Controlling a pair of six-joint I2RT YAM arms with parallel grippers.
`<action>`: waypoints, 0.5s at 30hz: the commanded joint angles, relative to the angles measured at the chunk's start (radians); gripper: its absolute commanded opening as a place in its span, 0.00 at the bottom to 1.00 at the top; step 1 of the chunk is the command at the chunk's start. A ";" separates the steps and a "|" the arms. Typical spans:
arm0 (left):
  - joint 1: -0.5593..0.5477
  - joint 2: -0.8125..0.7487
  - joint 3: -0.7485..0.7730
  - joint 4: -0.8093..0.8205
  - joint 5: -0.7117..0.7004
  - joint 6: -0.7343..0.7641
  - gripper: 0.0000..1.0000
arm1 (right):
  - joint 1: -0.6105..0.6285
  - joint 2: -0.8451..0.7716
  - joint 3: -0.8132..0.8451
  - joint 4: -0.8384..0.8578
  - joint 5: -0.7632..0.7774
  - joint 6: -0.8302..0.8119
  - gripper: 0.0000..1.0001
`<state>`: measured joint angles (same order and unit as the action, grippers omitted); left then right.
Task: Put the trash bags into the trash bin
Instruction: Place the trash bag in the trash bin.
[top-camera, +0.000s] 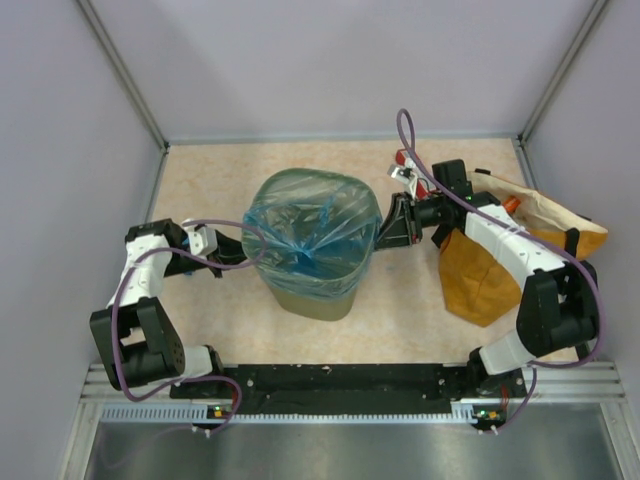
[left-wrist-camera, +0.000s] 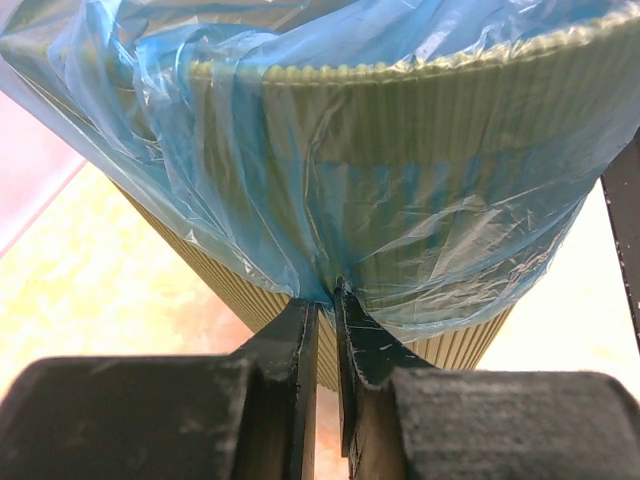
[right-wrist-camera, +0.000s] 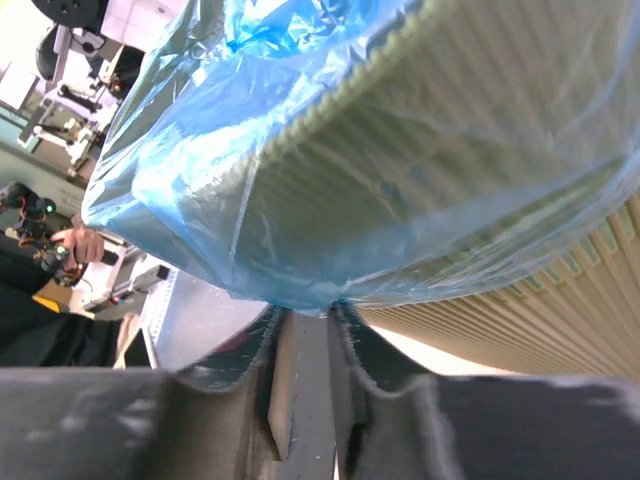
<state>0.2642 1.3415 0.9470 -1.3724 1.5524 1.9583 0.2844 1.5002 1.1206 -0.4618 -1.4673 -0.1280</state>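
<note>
The olive-green trash bin (top-camera: 318, 302) stands mid-table with a big light-blue trash bag (top-camera: 310, 225) draped over its rim and hanging down its sides. On the bin's left, my left gripper (top-camera: 243, 252) is shut on the bag's hem; the left wrist view has the film (left-wrist-camera: 330, 170) gathered into its tips (left-wrist-camera: 325, 296) against the ribbed wall (left-wrist-camera: 455, 345). At the bin's right side my right gripper (top-camera: 378, 232) is closing on the bag's edge too. The right wrist view shows the film (right-wrist-camera: 250, 180) at those still-open tips (right-wrist-camera: 310, 308) below the bin's rim (right-wrist-camera: 470, 110).
A mustard-orange sack with black handles (top-camera: 482, 275) lies at the right under my right arm. A red box (top-camera: 402, 160) sits behind the right wrist. Grey walls close in the table (top-camera: 210, 170) on three sides.
</note>
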 joint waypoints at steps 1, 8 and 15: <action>0.001 -0.005 0.026 -0.162 -0.052 0.057 0.11 | -0.007 0.000 0.057 -0.021 -0.228 -0.041 0.10; 0.003 -0.007 0.030 -0.163 -0.071 0.057 0.09 | -0.005 0.015 0.041 -0.029 -0.166 -0.064 0.00; 0.001 0.045 0.075 -0.165 -0.167 0.039 0.02 | -0.005 0.028 0.013 -0.031 -0.088 -0.111 0.00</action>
<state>0.2634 1.3556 0.9806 -1.3796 1.5135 1.9579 0.2844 1.5188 1.1332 -0.5026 -1.4685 -0.1791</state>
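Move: The right fingertips, partly open, are at the blue trash bag's hem on the bin's right side, within a centimetre. The bin's middle lies about 13 cm left, level fore and aft, and some 7 cm below; the yellow tote lies about 26 cm right, level fore and aft, some 10 cm lower. From the left hand, which still grips the opposite hem, that right-side hem is roughly 26 cm right and 3 cm ahead. The right fingers close fully, pinching the trash bag's hem with barely any travel; the left keeps its grip. ##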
